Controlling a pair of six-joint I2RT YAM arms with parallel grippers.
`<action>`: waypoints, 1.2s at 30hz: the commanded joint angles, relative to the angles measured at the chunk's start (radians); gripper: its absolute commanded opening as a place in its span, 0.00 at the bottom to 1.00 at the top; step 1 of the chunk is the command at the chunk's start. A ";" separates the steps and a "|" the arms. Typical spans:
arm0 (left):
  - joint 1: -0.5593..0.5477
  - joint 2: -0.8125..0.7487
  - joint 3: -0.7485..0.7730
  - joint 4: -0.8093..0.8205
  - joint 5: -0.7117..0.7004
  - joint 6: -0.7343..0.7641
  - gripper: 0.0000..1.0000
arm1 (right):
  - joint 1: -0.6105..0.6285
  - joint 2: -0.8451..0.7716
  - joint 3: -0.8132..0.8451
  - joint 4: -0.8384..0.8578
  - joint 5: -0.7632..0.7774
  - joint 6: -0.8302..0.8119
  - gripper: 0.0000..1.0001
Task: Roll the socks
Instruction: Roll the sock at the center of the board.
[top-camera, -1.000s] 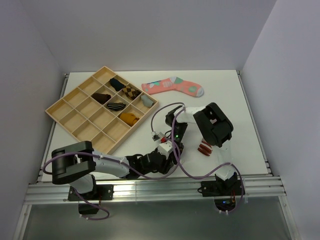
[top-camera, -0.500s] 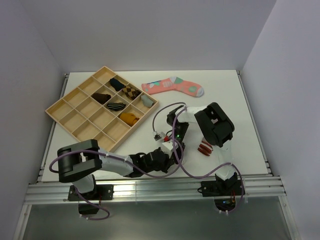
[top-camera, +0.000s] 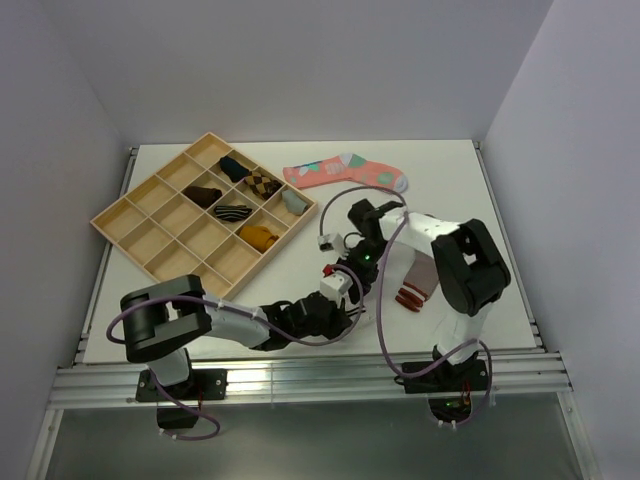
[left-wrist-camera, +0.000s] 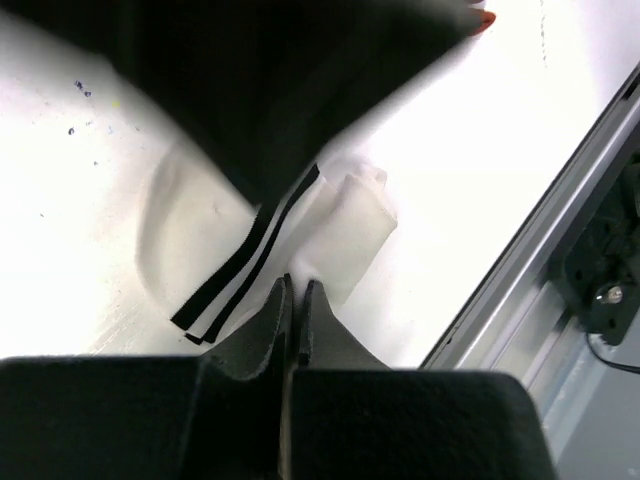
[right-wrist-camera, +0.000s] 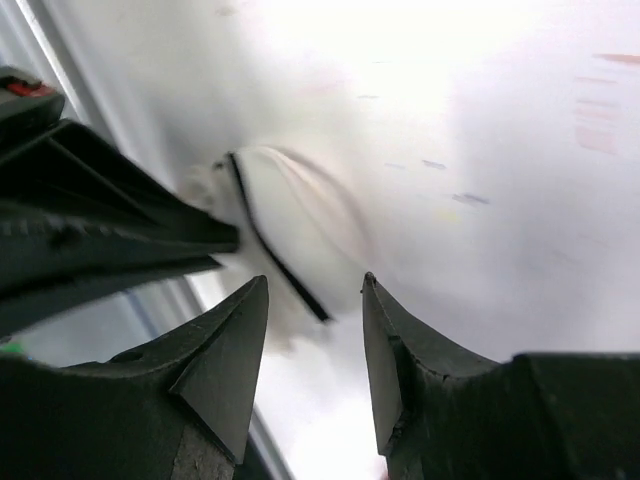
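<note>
The white ankle sock (left-wrist-camera: 330, 225) with two dark cuff stripes lies bunched on the table by the near edge. My left gripper (left-wrist-camera: 296, 286) is shut, pinching the sock's near edge. In the top view the left gripper (top-camera: 335, 308) and right gripper (top-camera: 350, 272) hide this sock. My right gripper (right-wrist-camera: 315, 288) is open and empty just above the white sock (right-wrist-camera: 290, 215), jaws apart around its striped edge, facing the left gripper's fingers (right-wrist-camera: 120, 240). The taupe-brown sock (top-camera: 418, 283) with a red-striped cuff lies to the right of both grippers, untouched.
A coral-pink patterned sock (top-camera: 345, 172) lies at the back middle. A wooden compartment tray (top-camera: 130, 215) with several rolled socks stands at the back left. The metal rail (left-wrist-camera: 520, 290) runs along the table's near edge, close to the grippers. Cables loop over the right arm.
The right arm's elbow has swung to the right, uncovering more of the taupe-brown sock. The left gripper has shifted slightly right, holding the white sock.
</note>
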 joint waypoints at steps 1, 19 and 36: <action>0.014 0.025 -0.051 -0.109 0.057 -0.051 0.00 | -0.081 -0.098 0.001 0.090 0.021 0.023 0.50; 0.218 0.112 0.041 -0.167 0.628 -0.253 0.00 | -0.185 -0.564 -0.300 0.125 -0.028 -0.305 0.45; 0.326 0.250 0.136 -0.204 0.841 -0.411 0.00 | 0.150 -0.764 -0.545 0.289 0.075 -0.344 0.51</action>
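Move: The white sock is still pinched in the left fingers, its middle about 2 cm ahead and 2 cm right of them, 1 cm lower. From the right hand the white sock's middle lies some 4 cm back, 3 cm left and 2 cm below. The brown sock's striped cuff is about 2 cm ahead of the right hand and 10 cm right, 3 cm lower; the table's near edge runs roughly 11 cm back from that hand, straight behind. Keep the left fingers shut on the white sock and nearly in place while rolling that wrist about 50 degrees, its top going forward, so the fingers swing from forward-right to pointing right and down. Meanwhile carry the half-open right gripper on forward, right and up, clear of the sock, then sweep it back some 12 cm, sinking late with a little left, to wait open beside the sock's right side. ##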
